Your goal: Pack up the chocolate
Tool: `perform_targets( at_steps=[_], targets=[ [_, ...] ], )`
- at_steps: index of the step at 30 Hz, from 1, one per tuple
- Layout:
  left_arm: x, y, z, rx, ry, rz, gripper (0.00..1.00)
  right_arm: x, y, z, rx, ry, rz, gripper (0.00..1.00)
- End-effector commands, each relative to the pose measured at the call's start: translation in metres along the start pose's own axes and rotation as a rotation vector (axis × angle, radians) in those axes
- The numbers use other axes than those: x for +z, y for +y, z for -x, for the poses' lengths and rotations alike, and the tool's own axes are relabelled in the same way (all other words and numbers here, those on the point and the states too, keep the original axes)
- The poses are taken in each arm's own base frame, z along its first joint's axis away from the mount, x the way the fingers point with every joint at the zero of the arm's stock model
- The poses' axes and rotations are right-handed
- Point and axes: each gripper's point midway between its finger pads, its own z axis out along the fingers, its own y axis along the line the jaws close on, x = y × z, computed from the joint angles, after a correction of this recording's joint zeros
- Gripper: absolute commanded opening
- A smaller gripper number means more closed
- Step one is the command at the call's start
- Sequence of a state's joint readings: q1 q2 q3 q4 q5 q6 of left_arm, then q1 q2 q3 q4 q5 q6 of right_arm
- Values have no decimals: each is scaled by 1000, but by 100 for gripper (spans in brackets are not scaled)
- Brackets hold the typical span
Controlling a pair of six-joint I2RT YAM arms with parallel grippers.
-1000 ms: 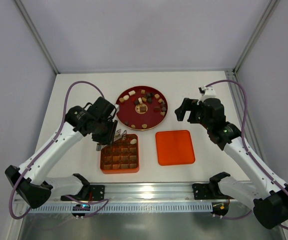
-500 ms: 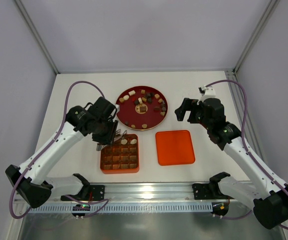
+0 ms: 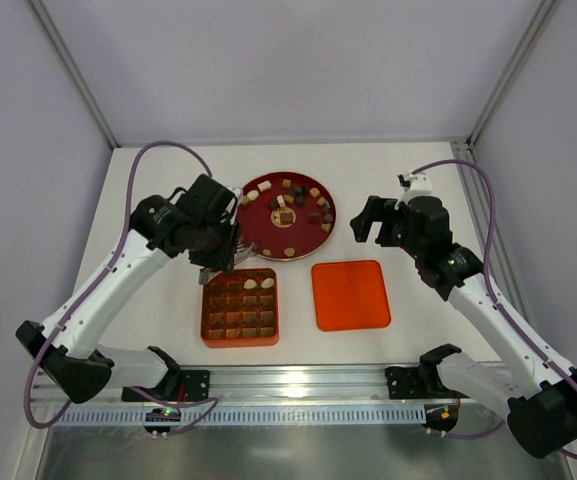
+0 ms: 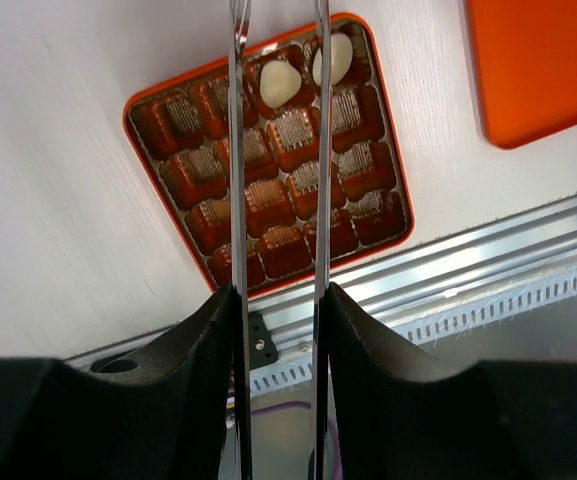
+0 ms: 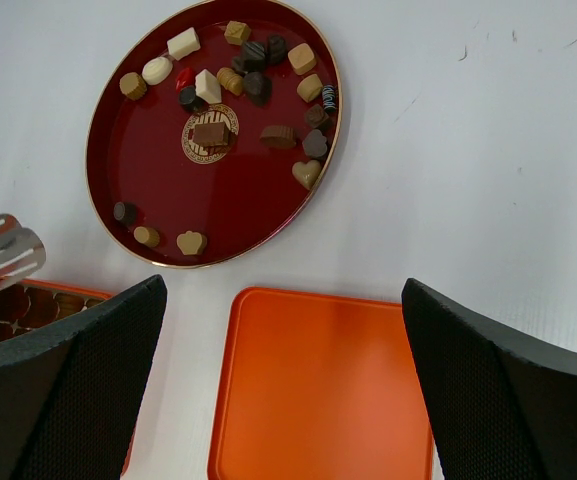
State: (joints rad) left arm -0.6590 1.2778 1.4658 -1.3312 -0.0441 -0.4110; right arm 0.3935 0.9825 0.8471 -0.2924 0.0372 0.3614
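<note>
Several chocolate pieces (image 5: 213, 135), dark, tan and cream, lie scattered on a round red plate (image 3: 268, 232). Two cream pieces (image 4: 279, 82) sit side by side in the far row of the orange gridded box (image 3: 206, 320); its other cells look bare. My left gripper (image 3: 218, 255) hangs over the box's far-left corner, shut on thin metal tongs (image 4: 236, 180). The tong blades stand apart, their tips beyond the wrist view's top edge. My right gripper (image 3: 368, 222) hovers wide open above the flat orange lid (image 5: 328, 380), holding nothing.
The lid (image 3: 349, 294) lies right of the box, just in front of the plate. An aluminium rail (image 3: 298, 380) runs along the near edge by both arm bases. Enclosure walls stand at the left, right and back.
A second cream piece now lies in the box beside the first. The left gripper and tongs have lifted back from the box toward the plate's left side. The right arm stayed still.
</note>
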Motion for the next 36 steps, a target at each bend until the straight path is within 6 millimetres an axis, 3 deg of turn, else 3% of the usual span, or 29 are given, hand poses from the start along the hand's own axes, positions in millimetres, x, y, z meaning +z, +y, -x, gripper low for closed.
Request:
perform_targets(
  at_steps=[1, 6, 7, 8, 10, 11, 17, 24, 36],
  targets=[
    [-8, -5, 42, 9, -111, 16, 39, -1, 13, 23, -5, -66, 44, 100],
    [2, -15, 89, 18, -169, 36, 41, -4, 15, 25, -4, -68, 48, 100],
    [14, -16, 95, 25, -146, 54, 41, -5, 15, 26, -4, -68, 50, 100],
    [11, -19, 108, 24, -174, 48, 41, -6, 15, 26, -4, -66, 50, 100],
    [28, -20, 121, 31, -154, 66, 41, -8, 15, 26, -4, -69, 50, 100],
    [25, -23, 131, 31, -175, 59, 41, -10, 15, 27, -5, -71, 49, 100],
    [61, -37, 161, 57, -147, 52, 42, -13, 14, 26, -5, -71, 46, 100],
    [100, -37, 168, 60, -82, 80, 43, -18, 12, 27, -7, -80, 43, 100],
    [133, -39, 162, 52, -20, 81, 43, -21, 11, 25, -15, -81, 40, 100]
  ],
)
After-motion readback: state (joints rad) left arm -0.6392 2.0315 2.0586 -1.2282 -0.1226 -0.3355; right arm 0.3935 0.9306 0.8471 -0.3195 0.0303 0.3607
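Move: The white block, near the tray's middle, lies about 26 cm ahead of the left hand point, 13 cm to its right and 21 cm below. A dark chocolate sits 2 cm nearer and 2 cm left of that block; the brown block on the emblem is some 5 cm nearer and 2 cm right of it. The box's middle is roughly 3 cm back and 3 cm right of the left hand. From the right hand, the white block lies about 15 cm ahead, 18 cm left and 20 cm below. Towards the white block near the tray's middle, the left hand carries the still-held tongs forward about 17 cm and right some 10 cm, away from the box. It first rises about 2 cm, then sinks to roughly 6 cm below its starting height while slowing, bringing the tips close to the block. The fingers keep their hold on the tongs; tip contact can't be made out. ##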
